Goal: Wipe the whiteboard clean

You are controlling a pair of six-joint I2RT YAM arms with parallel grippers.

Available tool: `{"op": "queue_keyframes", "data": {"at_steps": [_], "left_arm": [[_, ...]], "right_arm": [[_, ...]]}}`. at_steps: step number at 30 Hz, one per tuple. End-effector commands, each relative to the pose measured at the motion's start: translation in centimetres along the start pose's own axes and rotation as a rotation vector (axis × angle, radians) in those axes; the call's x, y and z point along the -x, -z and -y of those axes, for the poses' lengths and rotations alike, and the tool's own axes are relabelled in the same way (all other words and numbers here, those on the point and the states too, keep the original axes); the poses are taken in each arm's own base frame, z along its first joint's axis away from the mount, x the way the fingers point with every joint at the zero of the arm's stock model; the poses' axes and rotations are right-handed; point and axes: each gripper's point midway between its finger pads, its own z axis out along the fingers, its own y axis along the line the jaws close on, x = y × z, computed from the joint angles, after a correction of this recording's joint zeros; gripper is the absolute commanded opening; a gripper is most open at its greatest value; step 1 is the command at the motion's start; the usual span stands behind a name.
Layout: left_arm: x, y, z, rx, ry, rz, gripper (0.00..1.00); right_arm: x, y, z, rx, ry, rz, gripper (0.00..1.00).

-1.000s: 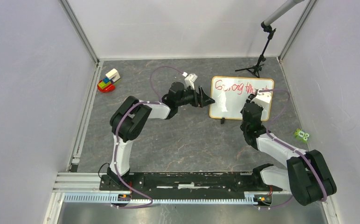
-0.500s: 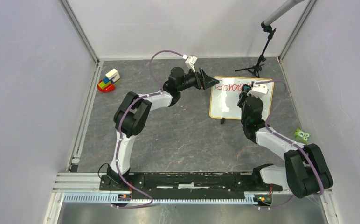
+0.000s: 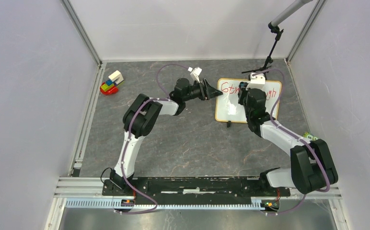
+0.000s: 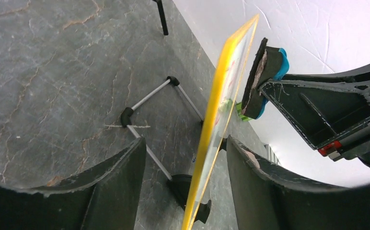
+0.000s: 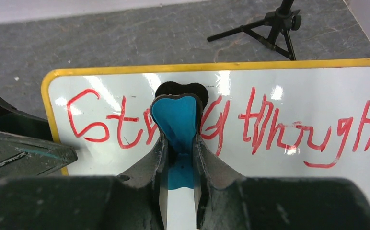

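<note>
The whiteboard [image 3: 231,109] stands tilted up on small black feet, with a yellow-looking frame and red handwriting across its top [image 5: 293,91]. My right gripper [image 5: 179,139] is shut on a blue eraser [image 5: 177,117], whose dark pad is just off the board, in front of the middle of the first red word. In the left wrist view a gap shows between the eraser [image 4: 269,67] and the board's face [image 4: 220,103]. My left gripper [image 4: 185,148] is open, its jaws straddling the board's left edge without visibly touching it. From above, the left gripper [image 3: 216,92] sits at that edge and the right gripper [image 3: 244,94] over the writing.
A black tripod [image 3: 264,67] stands just behind the board. The board's wire prop [image 4: 144,100] rests on the floor behind it. A toy of coloured blocks on a red dish [image 3: 110,84] lies far left, and a small green object [image 3: 310,136] lies right of the right arm.
My right gripper with the eraser has moved from just right of the board's middle leftward and up to the first word. My left gripper rose to the board's upper-left corner, then settled astride its left edge.
</note>
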Motion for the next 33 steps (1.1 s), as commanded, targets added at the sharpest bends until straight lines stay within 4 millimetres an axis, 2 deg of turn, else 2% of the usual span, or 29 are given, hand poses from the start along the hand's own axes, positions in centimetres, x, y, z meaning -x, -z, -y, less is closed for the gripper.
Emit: {"op": "queue_keyframes", "data": {"at_steps": [1,3,9,19,22,26,31,33], "left_arm": [[0.0,-0.3,1.1,-0.063,0.034,0.021,0.63],[-0.1,-0.4,1.2,-0.075,0.038,0.026,0.56],[-1.0,-1.0,1.7,-0.095,0.021,0.007,0.45],[-1.4,-1.0,1.1,-0.061,-0.024,-0.012,0.29],[-1.4,-1.2,1.0,-0.053,-0.033,-0.016,0.23],[-1.5,-1.3,1.0,-0.06,-0.029,-0.014,0.16],[-1.5,-1.2,0.2,-0.022,-0.043,-0.02,0.03],[-1.6,-1.2,-0.1,-0.002,-0.045,-0.026,0.02]], "right_arm": [[1.0,-0.3,-0.7,0.02,0.06,-0.022,0.03],[1.0,-0.3,-0.9,0.029,0.08,-0.027,0.03],[0.3,-0.9,-2.4,0.05,0.115,-0.059,0.03],[0.2,-1.7,-7.1,0.126,0.128,-0.081,0.03],[0.3,-1.8,-7.7,0.138,0.119,-0.084,0.03],[0.4,-2.1,-7.1,0.097,0.112,-0.076,0.02],[-0.3,-2.2,-4.1,-0.027,0.101,-0.08,0.02],[-0.8,-2.2,-2.5,-0.063,0.09,-0.085,0.02]]}}
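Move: The red letter t lies about 5 cm left of the right hand, 1 cm farther out and 1 cm lower, with the S some 8 cm left in the same row. The word "through" starts off to the right, its middle about 11 cm away. From the left hand, the board's left edge sits between the open fingers, its grip spot roughly 1 cm back and 1 cm right. The t is some 5 cm right of that hand, 2 cm out and 2 cm up. Leftward by about 6 cm the right hand sweeps the held blue eraser along the top line towards the S, also going some 1.5 cm forward and down so the felt meets the board, tipping slightly down and easing back a touch at the end. The left hand shifts about 1.5 cm back and right while its fingers close to pinch the board's left edge. ##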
